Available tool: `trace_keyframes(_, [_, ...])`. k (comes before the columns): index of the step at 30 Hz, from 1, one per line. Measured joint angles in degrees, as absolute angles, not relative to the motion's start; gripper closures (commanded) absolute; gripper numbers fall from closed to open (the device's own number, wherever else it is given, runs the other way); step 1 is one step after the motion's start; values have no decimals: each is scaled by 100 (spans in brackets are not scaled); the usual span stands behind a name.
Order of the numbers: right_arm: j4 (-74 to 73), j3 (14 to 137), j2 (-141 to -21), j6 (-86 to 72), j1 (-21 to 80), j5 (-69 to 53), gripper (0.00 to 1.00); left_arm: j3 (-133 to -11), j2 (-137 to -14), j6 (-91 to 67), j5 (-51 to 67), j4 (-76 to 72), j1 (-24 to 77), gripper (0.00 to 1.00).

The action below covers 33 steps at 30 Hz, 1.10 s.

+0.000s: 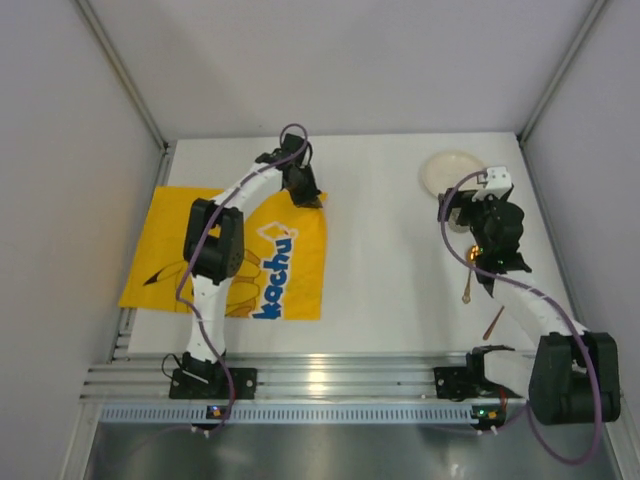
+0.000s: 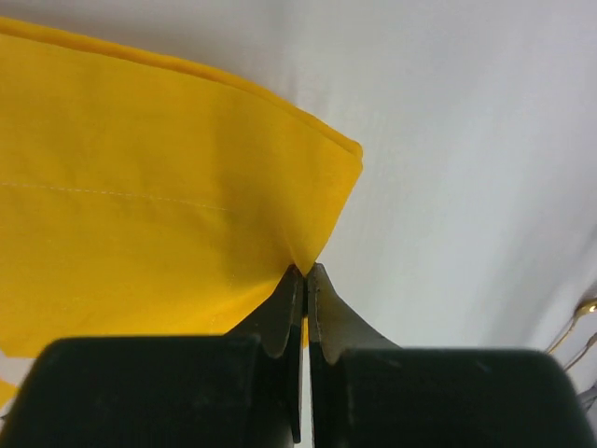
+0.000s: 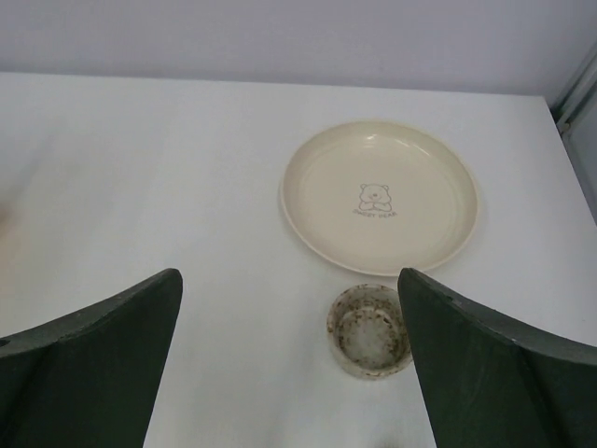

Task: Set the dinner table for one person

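The white dinner table (image 1: 385, 265) carries a yellow printed cloth mat (image 1: 232, 252) at its left. My left gripper (image 1: 306, 196) is at the mat's far right corner. In the left wrist view the left gripper (image 2: 306, 273) is shut, pinching that corner of the mat (image 2: 149, 215). A cream plate (image 3: 380, 196) with a bear print lies at the far right, and a small speckled cup (image 3: 370, 330) stands just in front of it. My right gripper (image 3: 289, 276) hangs open above the table, its right finger (image 3: 485, 373) beside the cup, and holds nothing.
Two gold pieces of cutlery (image 1: 468, 286) (image 1: 493, 322) lie on the table under the right arm. The plate (image 1: 450, 170) sits near the back right corner. A ribbed aluminium rail (image 1: 330, 378) runs along the near edge. Grey walls close in the back and both sides.
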State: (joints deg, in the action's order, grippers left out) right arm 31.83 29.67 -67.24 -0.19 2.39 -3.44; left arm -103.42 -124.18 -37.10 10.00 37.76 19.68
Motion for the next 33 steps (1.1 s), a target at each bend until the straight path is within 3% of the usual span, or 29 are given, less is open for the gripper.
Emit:
trace_keyframes(9, [609,4510,-5618,-709,451,-611,0,-11974,-14097,-4722,1476,3691,2805,100])
trace_keyframes(18, [-1000,4731,-5011,-650,587,-784,0,-12676,-14809,-6121,2080,2388,3238,99])
trace_keyframes(20, [-1125,4729,-4921,-620,628,-814,0,-12855,-14988,-6460,2182,1992,3297,71])
trace_keyframes(21, [-1164,4727,-4908,-607,648,-836,0,-13013,-15109,-6587,2220,1826,3326,20])
trace_keyframes(22, [-1197,4727,-4908,-593,676,-860,0,-13238,-15264,-6744,2268,1597,3347,1])
trace_keyframes(28, [-1374,4744,-4965,-449,921,-958,0,-13452,-15288,-7264,2300,770,3170,1])
trace_keyframes(33, [-1404,4991,-4969,-611,1114,-598,0,-13023,-14446,-6545,1959,1544,2668,5])
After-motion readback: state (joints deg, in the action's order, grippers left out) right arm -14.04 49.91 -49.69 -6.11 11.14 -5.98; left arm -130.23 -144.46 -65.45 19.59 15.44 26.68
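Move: The left gripper already pinches the yellow cloth's far right corner, about 5 cm above the table. Its laying spot is bare table some 25 cm to the right and 4 cm ahead. From this gripper the plate lies about 40 cm right and 8 cm ahead, and the cup about 40 cm right and 3 cm back, both on the table. From the right gripper the laying spot is about 12 cm ahead, 12 cm left and 16 cm lower. Drag the pinched cloth corner about 24 cm right towards the plate with the left gripper, sinking close to the table first and swinging the fingers some 40 degrees to point right. Then open wide, let go, and draw off up, forward and back left. Meanwhile lift the open, empty right gripper, then pull it back and left. ##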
